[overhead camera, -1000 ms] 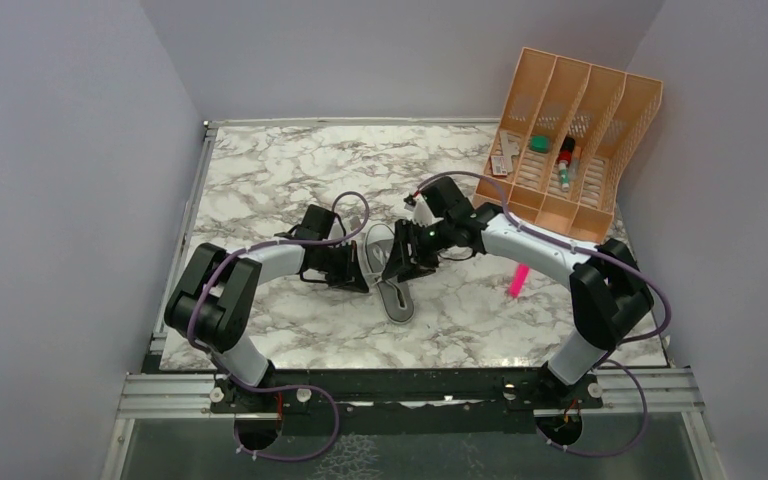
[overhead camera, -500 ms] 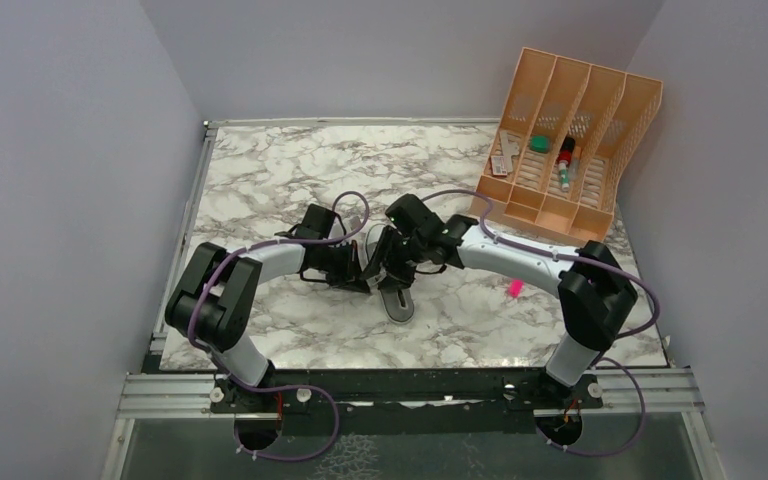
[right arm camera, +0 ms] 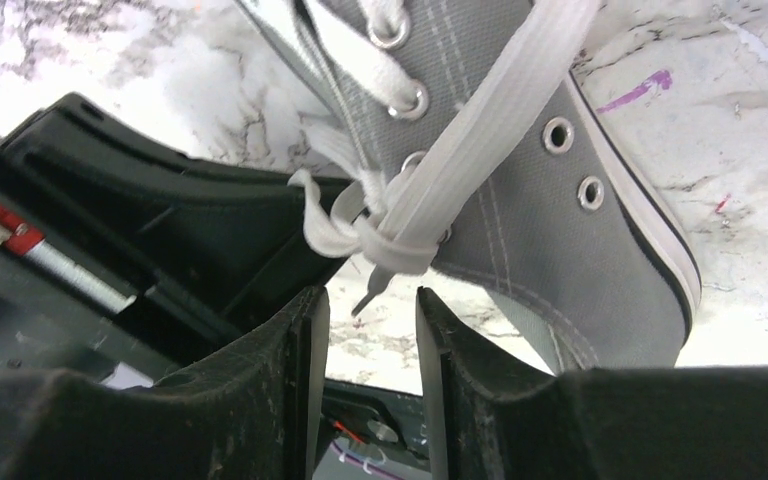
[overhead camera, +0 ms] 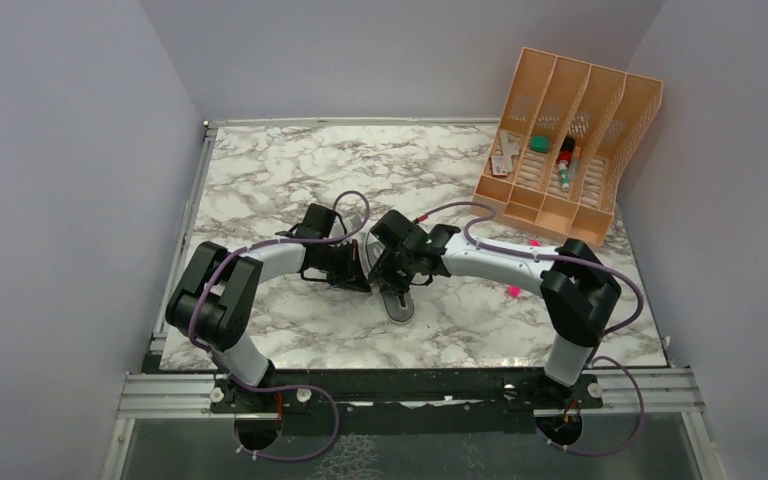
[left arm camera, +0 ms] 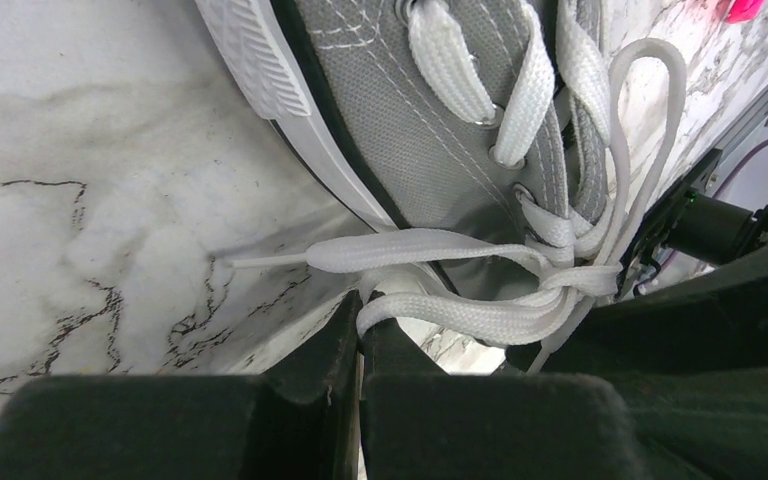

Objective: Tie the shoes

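The shoe (overhead camera: 398, 302), a small grey canvas sneaker (left arm camera: 430, 120) with white laces and a white sole rim, lies mid-table between both grippers. My left gripper (left arm camera: 361, 318) sits at its left side (overhead camera: 352, 270), shut on a white lace strand (left arm camera: 460, 318) that runs to a loose knot (left arm camera: 572, 280). A lace loop (left arm camera: 650, 110) stands beside the eyelets. My right gripper (right arm camera: 370, 298) hovers over the shoe's lace area (overhead camera: 397, 268); it is open, with the lace tip (right arm camera: 368, 292) hanging right at the gap between its fingertips. The knot (right arm camera: 392, 250) sits just above them.
An orange slotted organiser (overhead camera: 600, 110) holding small items stands at the back right. Pink marks (overhead camera: 512, 291) lie on the marble table (overhead camera: 290, 170) right of the shoe. The left gripper's black body (right arm camera: 160, 215) sits close beside the right fingers.
My right gripper has turned and come down lower over the shoe's laces, next to the left gripper. The left arm and the shoe have stayed put.
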You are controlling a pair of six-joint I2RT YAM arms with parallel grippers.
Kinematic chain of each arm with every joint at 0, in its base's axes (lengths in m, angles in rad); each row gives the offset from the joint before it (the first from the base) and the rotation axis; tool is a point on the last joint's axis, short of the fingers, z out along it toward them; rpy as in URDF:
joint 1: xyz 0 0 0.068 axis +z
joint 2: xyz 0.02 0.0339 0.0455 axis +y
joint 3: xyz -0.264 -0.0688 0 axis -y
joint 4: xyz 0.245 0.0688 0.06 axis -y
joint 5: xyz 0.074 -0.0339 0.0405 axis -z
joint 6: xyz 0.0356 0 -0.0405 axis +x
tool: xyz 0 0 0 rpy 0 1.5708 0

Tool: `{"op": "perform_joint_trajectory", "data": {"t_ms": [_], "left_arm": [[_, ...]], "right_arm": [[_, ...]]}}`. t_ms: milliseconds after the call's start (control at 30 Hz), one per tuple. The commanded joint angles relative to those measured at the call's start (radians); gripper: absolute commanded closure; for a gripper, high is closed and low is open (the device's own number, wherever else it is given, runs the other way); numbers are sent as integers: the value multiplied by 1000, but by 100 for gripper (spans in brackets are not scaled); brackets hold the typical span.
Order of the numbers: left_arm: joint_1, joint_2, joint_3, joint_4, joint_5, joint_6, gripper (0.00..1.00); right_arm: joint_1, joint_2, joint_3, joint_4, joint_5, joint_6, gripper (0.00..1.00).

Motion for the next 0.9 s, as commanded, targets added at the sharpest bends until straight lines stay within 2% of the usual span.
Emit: {"op": "perform_joint_trajectory", "data": {"t_ms": [0,67,233,400,500,600,867], "left_arm": [[-5,1,-8,14,44,16,100],[-5,2,-6,13,46,22,100],[-5,-11,-8,9,61,35,100],[-5,-28,-22,8,56,47,100],[-5,-33,-27,7,52,47,100],[-5,-26,-21,8,55,49,100],[-5,-20,2,8,62,50,100]], "right_arm": [[21,32,13,-21,96,74,59],[24,38,17,-22,104,86,63],[32,48,35,-34,114,86,84],[43,-20,1,-41,44,88,99],[43,-72,-57,-4,-13,76,100],[43,-113,-122,92,-73,-5,100],[44,-130,-213,219,-183,-138,94]]}}
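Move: The free lace end, hanging out of the knot, lies practically between the right hand's parted fingers, some 1 cm below its hand point. The knot is about 2 cm ahead and 1 cm above, level sideways. The shoe's middle lies roughly 6 cm ahead, 4 cm to the right and 5 cm below. From the left hand, still shut on the other lace, that lace end is some 4 cm back, level sideways and 1 cm higher. Sinking about 1 cm, the right hand closes its half-open fingers on the free lace end and pinches it, then draws back some 4 cm towards the robot, away from the knot, rising by about 1 cm and turning slightly counter-clockwise. The left hand keeps its shut grip on the lace beside the shoe, easing back about 1 cm. ##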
